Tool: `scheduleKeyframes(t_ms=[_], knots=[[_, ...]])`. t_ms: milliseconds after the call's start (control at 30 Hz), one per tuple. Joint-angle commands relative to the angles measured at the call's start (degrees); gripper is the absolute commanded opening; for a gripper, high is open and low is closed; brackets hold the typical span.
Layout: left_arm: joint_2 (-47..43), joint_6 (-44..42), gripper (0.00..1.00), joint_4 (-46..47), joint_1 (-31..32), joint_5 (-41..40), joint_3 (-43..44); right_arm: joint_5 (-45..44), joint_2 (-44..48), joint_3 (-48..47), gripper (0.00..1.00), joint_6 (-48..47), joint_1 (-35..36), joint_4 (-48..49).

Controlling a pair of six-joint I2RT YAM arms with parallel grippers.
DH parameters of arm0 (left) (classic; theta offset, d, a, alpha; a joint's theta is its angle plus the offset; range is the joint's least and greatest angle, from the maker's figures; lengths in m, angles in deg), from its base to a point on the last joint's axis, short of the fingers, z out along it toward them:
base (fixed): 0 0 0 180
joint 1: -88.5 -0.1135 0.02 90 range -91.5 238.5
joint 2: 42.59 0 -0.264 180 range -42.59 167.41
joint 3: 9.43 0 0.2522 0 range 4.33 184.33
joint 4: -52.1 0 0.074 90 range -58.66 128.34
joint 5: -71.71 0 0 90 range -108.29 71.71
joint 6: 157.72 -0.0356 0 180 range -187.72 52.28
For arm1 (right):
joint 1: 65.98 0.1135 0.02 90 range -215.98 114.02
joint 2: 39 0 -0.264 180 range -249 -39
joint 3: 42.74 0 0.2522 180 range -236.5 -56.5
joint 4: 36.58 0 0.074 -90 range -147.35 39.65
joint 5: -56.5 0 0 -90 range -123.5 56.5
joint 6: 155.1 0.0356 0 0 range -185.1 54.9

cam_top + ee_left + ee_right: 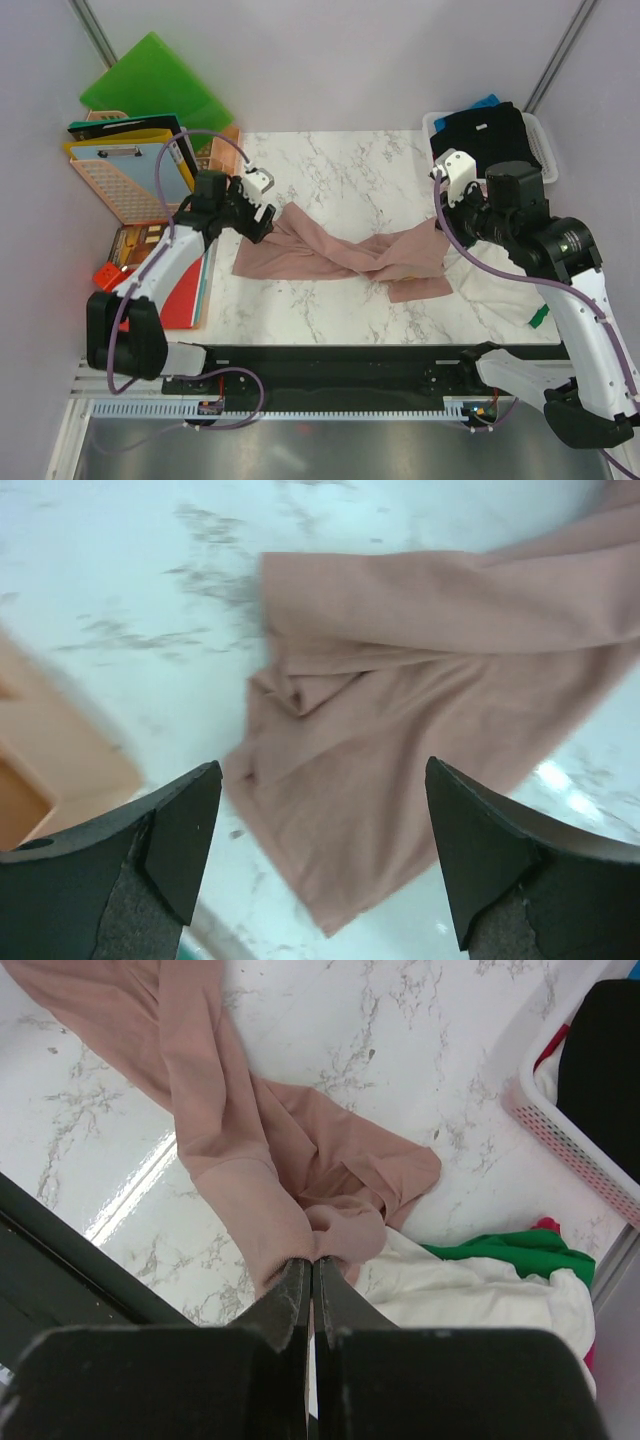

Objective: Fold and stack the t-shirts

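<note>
A dusty pink t-shirt point(340, 255) lies twisted lengthwise across the marble table point(350, 165). My left gripper point(262, 216) hovers over its left end, open and holding nothing. In the left wrist view the pink cloth point(420, 680) lies below and beyond the spread left gripper point(322, 770). My right gripper point(446, 232) is at the shirt's right end. In the right wrist view the right gripper point(313, 1262) is shut on a bunched fold of pink cloth point(260, 1160). White point(480, 1295) and green point(520, 1250) t-shirts lie crumpled just to its right.
A white basket point(545, 150) at the back right holds a black t-shirt point(485, 130) and a blue one point(487, 101). Green folders point(150, 85), a clipboard, an orange perforated tray point(115, 185) and a red folder point(185, 295) crowd the left side. A black rail point(330, 360) runs along the near edge.
</note>
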Motion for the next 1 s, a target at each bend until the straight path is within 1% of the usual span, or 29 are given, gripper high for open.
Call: scheduleKeyframes(t_ms=[0,33,67,100,167,200,333,467,600,633,900,967], knots=[[11.0,-1.2,0.89,-13.8,0.6,18.7,10.8,-2.8,0.1,0.8,0.0,0.4,-0.2,2.6],[13.9,-1.8,0.89,-17.5,0.6,21.1,13.5,-2.8,-0.4,1.2,0.0,0.4,-0.5,3.0],[19.6,-1.3,0.89,-18.6,0.5,21.3,16.0,-2.7,-0.6,1.4,0.0,0.4,-0.7,3.0],[21.9,-1.2,0.89,-18.8,0.3,21.6,19.6,-2.5,-0.9,1.5,0.0,0.4,-1.2,2.9],[26.3,-0.9,0.89,-19.2,0.1,21.2,23.0,-2.8,-1.3,1.3,0.0,0.4,-2.0,3.0],[30.3,-0.2,0.88,-19.4,-0.1,21.6,26.3,-2.8,-1.6,0.9,0.0,0.5,-2.5,2.9],[37.2,1.8,0.88,-21.0,-0.9,21.6,33.3,-2.9,-1.9,-0.1,0.0,0.4,-2.9,2.6],[40.1,3.2,0.88,-20.1,-2.0,20.9,36.5,-3.1,-1.9,0.3,0.0,0.3,-2.9,2.6],[41.0,3.1,0.88,-17.7,-2.1,15.4,36.7,-2.6,-1.5,1.9,0.0,0.1,-3.0,3.2],[41.2,3.2,0.88,-17.5,-2.2,15.2,36.9,-2.6,-1.6,2.7,0.0,0.1,-2.9,3.6],[48.0,6.7,0.87,-17.5,-2.3,22.4,41.5,-3.5,-2.1,3.5,0.0,0.0,-3.1,4.0],[48.7,6.7,0.87,-17.5,-2.2,22.2,42.3,-3.7,-2.2,3.5,0.0,0.0,-3.1,4.0]])
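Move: The pink t-shirt's far left end lies about 10 cm ahead of the open left hand, 6 cm to its right and some 13 cm below. The wooden tray stands roughly 9 cm farther out than that end and 16 cm to its left. From the right hand, high up with the shirt's other end in its grip, the left end lies some 19 cm ahead, 32 cm left and 31 cm lower. Open left hand dips about 10 cm, reaching forward-right over the t-shirt's left end; right, still gripping, sinks 3 cm. ##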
